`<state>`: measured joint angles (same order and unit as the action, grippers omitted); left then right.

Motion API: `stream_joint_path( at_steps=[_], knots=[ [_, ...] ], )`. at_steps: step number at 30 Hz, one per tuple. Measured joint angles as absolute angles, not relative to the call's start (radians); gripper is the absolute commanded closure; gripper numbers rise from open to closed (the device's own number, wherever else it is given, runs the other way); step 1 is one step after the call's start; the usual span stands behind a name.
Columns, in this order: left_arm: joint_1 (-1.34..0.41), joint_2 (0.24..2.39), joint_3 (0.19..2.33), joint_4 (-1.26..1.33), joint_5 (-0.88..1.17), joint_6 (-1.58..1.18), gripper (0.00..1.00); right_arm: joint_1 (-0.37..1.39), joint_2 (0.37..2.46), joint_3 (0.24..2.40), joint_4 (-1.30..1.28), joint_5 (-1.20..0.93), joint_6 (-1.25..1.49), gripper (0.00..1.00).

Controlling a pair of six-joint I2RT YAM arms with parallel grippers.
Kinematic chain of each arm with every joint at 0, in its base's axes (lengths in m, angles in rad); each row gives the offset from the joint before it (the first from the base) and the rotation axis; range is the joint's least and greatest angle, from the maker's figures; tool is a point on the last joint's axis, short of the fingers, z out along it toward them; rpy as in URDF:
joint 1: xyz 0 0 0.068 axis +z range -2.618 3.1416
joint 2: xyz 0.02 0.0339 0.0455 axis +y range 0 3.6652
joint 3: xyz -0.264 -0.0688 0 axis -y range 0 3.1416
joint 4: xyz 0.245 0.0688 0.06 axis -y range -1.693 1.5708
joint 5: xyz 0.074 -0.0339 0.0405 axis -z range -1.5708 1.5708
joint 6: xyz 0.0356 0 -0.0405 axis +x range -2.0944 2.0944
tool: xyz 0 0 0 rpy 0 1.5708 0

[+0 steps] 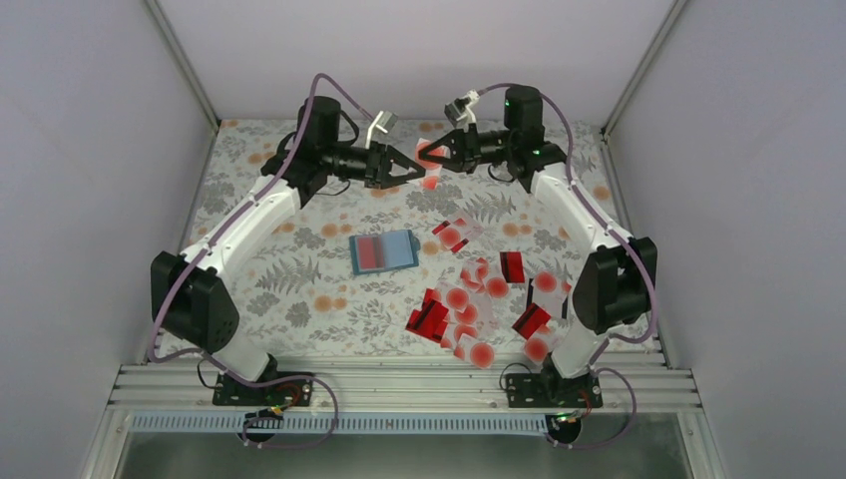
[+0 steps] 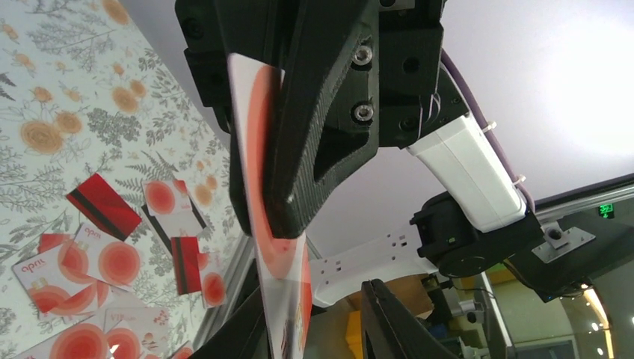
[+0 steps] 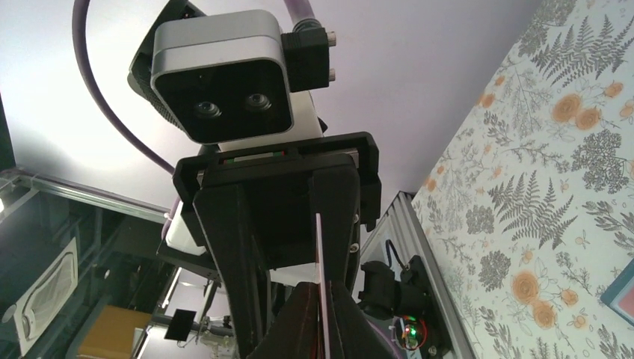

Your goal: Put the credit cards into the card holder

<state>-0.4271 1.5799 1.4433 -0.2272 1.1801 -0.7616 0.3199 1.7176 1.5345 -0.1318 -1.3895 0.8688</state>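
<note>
A pale credit card with a large red dot (image 1: 430, 181) hangs on edge in the air over the far middle of the table. My right gripper (image 1: 433, 158) is shut on it, its fingers pinching the card (image 3: 319, 254) at the bottom of the right wrist view. My left gripper (image 1: 422, 168) faces it head-on and straddles the same card (image 2: 288, 299). One left finger lies against the card, the other finger (image 2: 396, 321) stands apart from it. The teal card holder (image 1: 399, 249) lies open at mid-table with a red card (image 1: 370, 254) on its left half.
Several loose cards (image 1: 479, 299), red ones and pale ones with red dots, lie scattered at the right front of the flowered tablecloth (image 1: 289, 269). Grey walls close in the sides and back. A metal rail (image 1: 399, 384) runs along the near edge.
</note>
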Motion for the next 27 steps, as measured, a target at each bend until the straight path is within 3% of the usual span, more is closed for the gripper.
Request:
stream_joint_path(
  at_steps=[12, 16, 20, 21, 23, 25, 27],
  knots=[
    [-0.409, 1.581, 1.430, -0.259, 1.186, -0.740, 0.85, 0.328, 1.717, 1.541, -0.211, -1.412, 0.775, 0.96],
    [-0.406, 1.581, 1.420, -0.267, 1.186, -0.734, 0.97, 0.336, 1.717, 1.541, -0.227, -1.415, 0.755, 0.96],
    [-0.406, 1.575, 1.410, -0.268, 1.192, -0.725, 0.98, 0.346, 1.717, 1.541, -0.239, -1.412, 0.739, 0.94],
    [-0.406, 1.570, 1.404, -0.268, 1.190, -0.722, 0.98, 0.348, 1.717, 1.541, -0.244, -1.410, 0.735, 0.79],
    [-0.403, 1.558, 1.387, -0.271, 1.176, -0.717, 0.98, 0.353, 1.717, 1.541, -0.260, -1.400, 0.733, 0.41],
    [-0.400, 1.536, 1.349, -0.273, 1.146, -0.714, 0.98, 0.360, 1.717, 1.548, -0.290, -1.377, 0.719, 0.18],
    [-0.388, 1.497, 1.277, -0.271, 1.109, -0.714, 0.98, 0.364, 1.718, 1.566, -0.324, -1.338, 0.698, 0.06]
  ],
)
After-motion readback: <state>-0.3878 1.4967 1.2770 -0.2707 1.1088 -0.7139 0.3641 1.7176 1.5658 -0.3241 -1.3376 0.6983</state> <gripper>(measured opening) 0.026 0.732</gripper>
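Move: The credit card, pinched upright in the right gripper, already stands between the left gripper's half-open fingers, its middle about 1 cm ahead and 1 cm right of the left hand point, at about the same height. From the right hand the card's middle lies about 2 cm back, straight in line sideways and level. The open card holder is on the table roughly 34 cm below the left hand, 8 cm back and 7 cm to its left; a loose card pair lies equally low, 3 cm back and 8 cm right. Shut the left fingers on the credit card while the right gripper keeps its pinch and eases about 1.5 cm back. Once the left grip is closed, open the right fingers wide to let go, and carry the card with the left gripper down about 4 cm and some 2 cm left, gathering speed towards the card holder. ##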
